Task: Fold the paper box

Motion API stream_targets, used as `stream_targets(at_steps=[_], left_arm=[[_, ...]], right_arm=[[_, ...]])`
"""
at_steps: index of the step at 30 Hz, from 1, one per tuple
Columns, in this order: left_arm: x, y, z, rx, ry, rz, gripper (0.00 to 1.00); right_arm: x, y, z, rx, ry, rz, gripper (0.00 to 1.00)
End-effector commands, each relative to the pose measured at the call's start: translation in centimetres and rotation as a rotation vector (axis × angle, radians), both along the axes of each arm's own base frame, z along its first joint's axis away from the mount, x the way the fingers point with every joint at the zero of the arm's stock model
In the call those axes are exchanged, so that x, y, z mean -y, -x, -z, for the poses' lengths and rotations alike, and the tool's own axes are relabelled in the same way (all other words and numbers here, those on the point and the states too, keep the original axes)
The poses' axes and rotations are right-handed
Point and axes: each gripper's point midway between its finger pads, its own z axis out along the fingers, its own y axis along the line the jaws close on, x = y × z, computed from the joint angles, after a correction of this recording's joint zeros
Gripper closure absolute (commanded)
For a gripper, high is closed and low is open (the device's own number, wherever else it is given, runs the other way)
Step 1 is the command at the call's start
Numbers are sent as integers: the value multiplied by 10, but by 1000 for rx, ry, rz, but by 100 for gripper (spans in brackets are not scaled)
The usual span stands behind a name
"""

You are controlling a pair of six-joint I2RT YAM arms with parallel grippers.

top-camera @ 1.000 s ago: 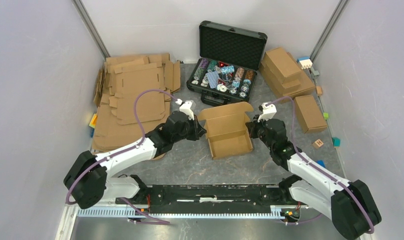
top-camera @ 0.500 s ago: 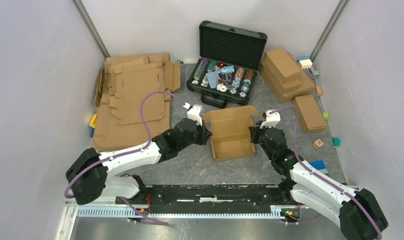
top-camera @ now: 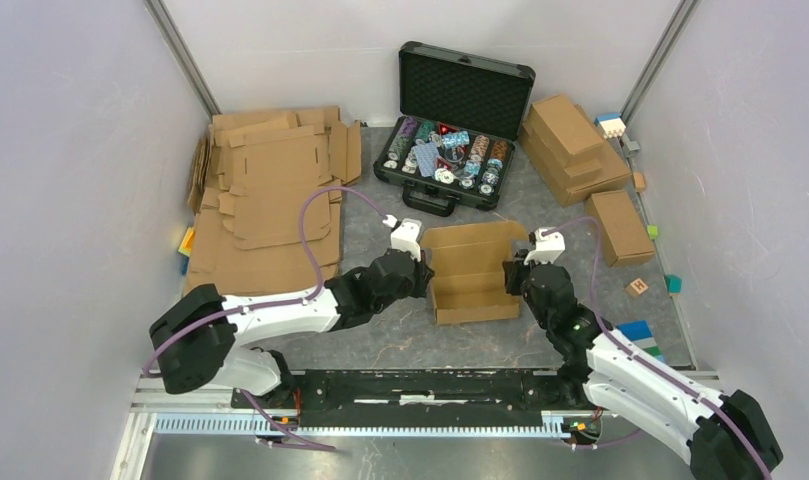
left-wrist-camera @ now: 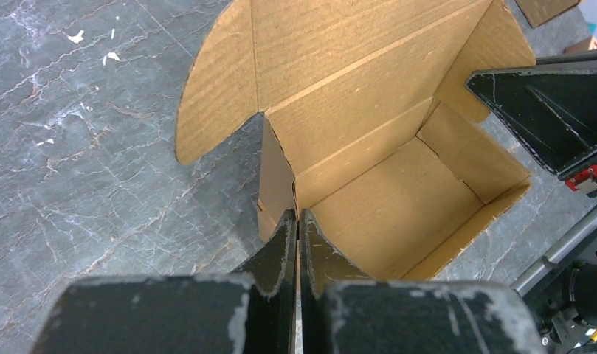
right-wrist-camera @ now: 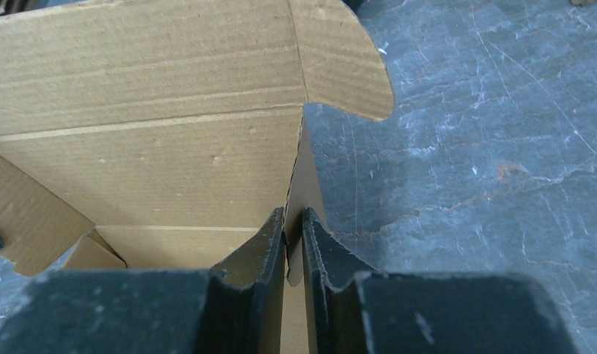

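The paper box point(top-camera: 470, 275) is a brown cardboard tray with four standing walls and its lid flap leaning up at the back, sitting between my two grippers. My left gripper point(top-camera: 427, 283) is shut on the box's left side wall; in the left wrist view the fingertips point(left-wrist-camera: 297, 215) pinch that wall's edge, and the box point(left-wrist-camera: 369, 125) opens beyond. My right gripper point(top-camera: 513, 278) straddles the right side wall. In the right wrist view its jaws point(right-wrist-camera: 294, 215) are nearly shut, with the wall of the box point(right-wrist-camera: 147, 162) pinched between them.
A pile of flat cardboard sheets point(top-camera: 270, 200) lies at the left. An open black case of chips point(top-camera: 450, 130) stands behind the box. Folded boxes point(top-camera: 575, 140) are stacked at the back right, one more point(top-camera: 620, 227) lies nearer, and small coloured blocks point(top-camera: 638, 287) sit by the right wall.
Both arms and the box have shifted to the right and nearer. The lid flap now stands steeper. The right jaws have parted a little.
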Motion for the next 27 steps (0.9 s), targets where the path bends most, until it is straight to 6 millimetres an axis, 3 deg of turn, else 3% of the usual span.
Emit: stream_targets(at_steps=[1,11,19,24,27], left_arm=[[18,6,-16,86,6,57,97],[26,28,-12,123,-26,102,97],[26,29,-19,155,-53,112,97],[28,32,-22,162,-48,127,97],[30,32,-24,171,-50,132,97]], right_arm=[[-5,3,-13,-3,-37,-5,82],[6,12,-2,-52,-8,19,82],[20,27,1,-67,20,32,80],[31,35,0,-78,43,47,62],[34,41,3,-95,50,41,39]])
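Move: The left hand still pinches the paper box's left side wall, with the box's middle about 9 cm to its right and 4 cm below. The right hand straddles the right wall's top edge, fingertips slightly parted; that middle lies some 7 cm to its left, 3 cm below. The raised lid stands about 7 cm farther out than the box's middle. The chip case is roughly 21 cm ahead and 3 cm right of the left hand, about 7 cm lower. Keeping its pinch on the left wall, the left hand draws the box back about 3.5 cm and 2 cm to the right, turning slightly clockwise. The right hand goes along with it, back and right about 5 cm in all and sinking a centimetre or so; near the end its fingers spread to about half open around the right wall's edge. ##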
